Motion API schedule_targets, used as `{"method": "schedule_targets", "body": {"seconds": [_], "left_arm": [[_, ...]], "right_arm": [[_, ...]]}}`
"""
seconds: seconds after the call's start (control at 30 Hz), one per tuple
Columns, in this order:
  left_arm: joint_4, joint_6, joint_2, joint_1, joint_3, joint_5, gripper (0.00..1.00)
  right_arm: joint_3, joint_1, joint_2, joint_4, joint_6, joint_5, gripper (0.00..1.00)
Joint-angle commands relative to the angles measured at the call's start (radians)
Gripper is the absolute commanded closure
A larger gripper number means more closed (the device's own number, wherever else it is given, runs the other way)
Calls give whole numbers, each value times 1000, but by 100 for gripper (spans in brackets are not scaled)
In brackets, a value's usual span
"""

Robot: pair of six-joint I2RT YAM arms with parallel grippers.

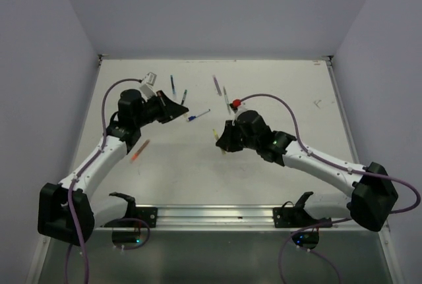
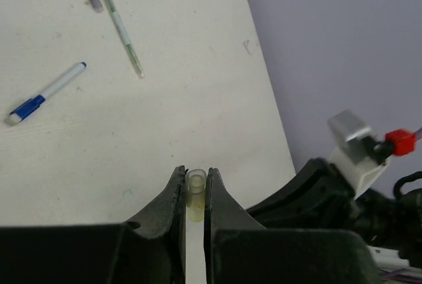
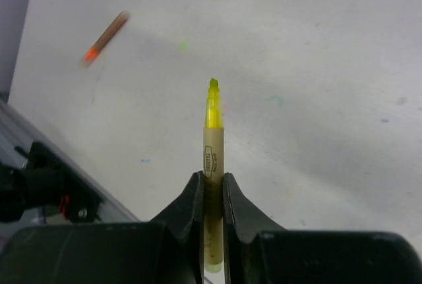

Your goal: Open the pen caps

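My left gripper point(image 2: 194, 173) is shut on a pale yellow pen cap point(image 2: 195, 195), a stubby translucent tube standing between the fingertips with its open end up. It hovers at the back left of the table point(image 1: 178, 109). My right gripper point(image 3: 212, 178) is shut on the barrel of a yellow pen point(image 3: 212, 142), whose bare yellow tip point(image 3: 213, 87) points away from the jaws. That gripper point(image 1: 221, 140) hangs near the table's middle, apart from the left one.
Loose pens lie on the white table: a blue one point(image 1: 198, 115), an orange-red one point(image 1: 140, 150), two teal ones point(image 1: 173, 85), a purple one point(image 1: 217, 85) and a grey-green one point(image 1: 226, 98). A metal rail point(image 1: 217, 216) runs along the near edge.
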Motion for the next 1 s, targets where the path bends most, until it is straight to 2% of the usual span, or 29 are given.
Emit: {"method": "schedule_targets", "body": {"seconds": [0.0,0.07,0.2,0.37,0.67,0.97], "left_arm": [[-308,206,49,-90,76,-192,100],[-316,204,83,-184,64,-253,100],[-320,199,192,-302,88,-299,100],[-376,216,357,-377,179,-417,100],[-486,243,612,-436,400,-573,100],[-543,246,713,-460,423,-659,100]], "right_arm": [[138,-120,-2,-289,-57,195,100],[206,-152,36,-381,-105,341,100],[250,-226,99,-443,-143,436,100],[255,-339,236,-438,-189,357,100],[239,-407,355,-366,-240,296,100],[220,-412,398,-309,-238,269,98]]}}
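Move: The left hand, holding the yellowish cap, is bound for bare table about 8 cm to its right, 1 cm back and 22 cm down; the blue marker lies 12 cm ahead, 4 cm right, the dark pen some 19 cm ahead, 3 cm left. The right hand holds the uncapped highlighter, bound for open table roughly 12 cm ahead, 17 cm right and 14 cm down; from this hand the green pen is about 35 cm ahead, 4 cm right. The left hand sinks some 21 cm with the cap still pinched, working about 8 cm to the right and swinging back about 5 cm before coming forward again, while its wrist turns roughly 50 degrees to point the fingers down at the bare table nearer the robot than the blue marker. The right hand keeps its grip on the highlighter and sweeps to the right and forward, then sinks towards the open table there, its fingers also turning downward, and slows almost to a stop. ##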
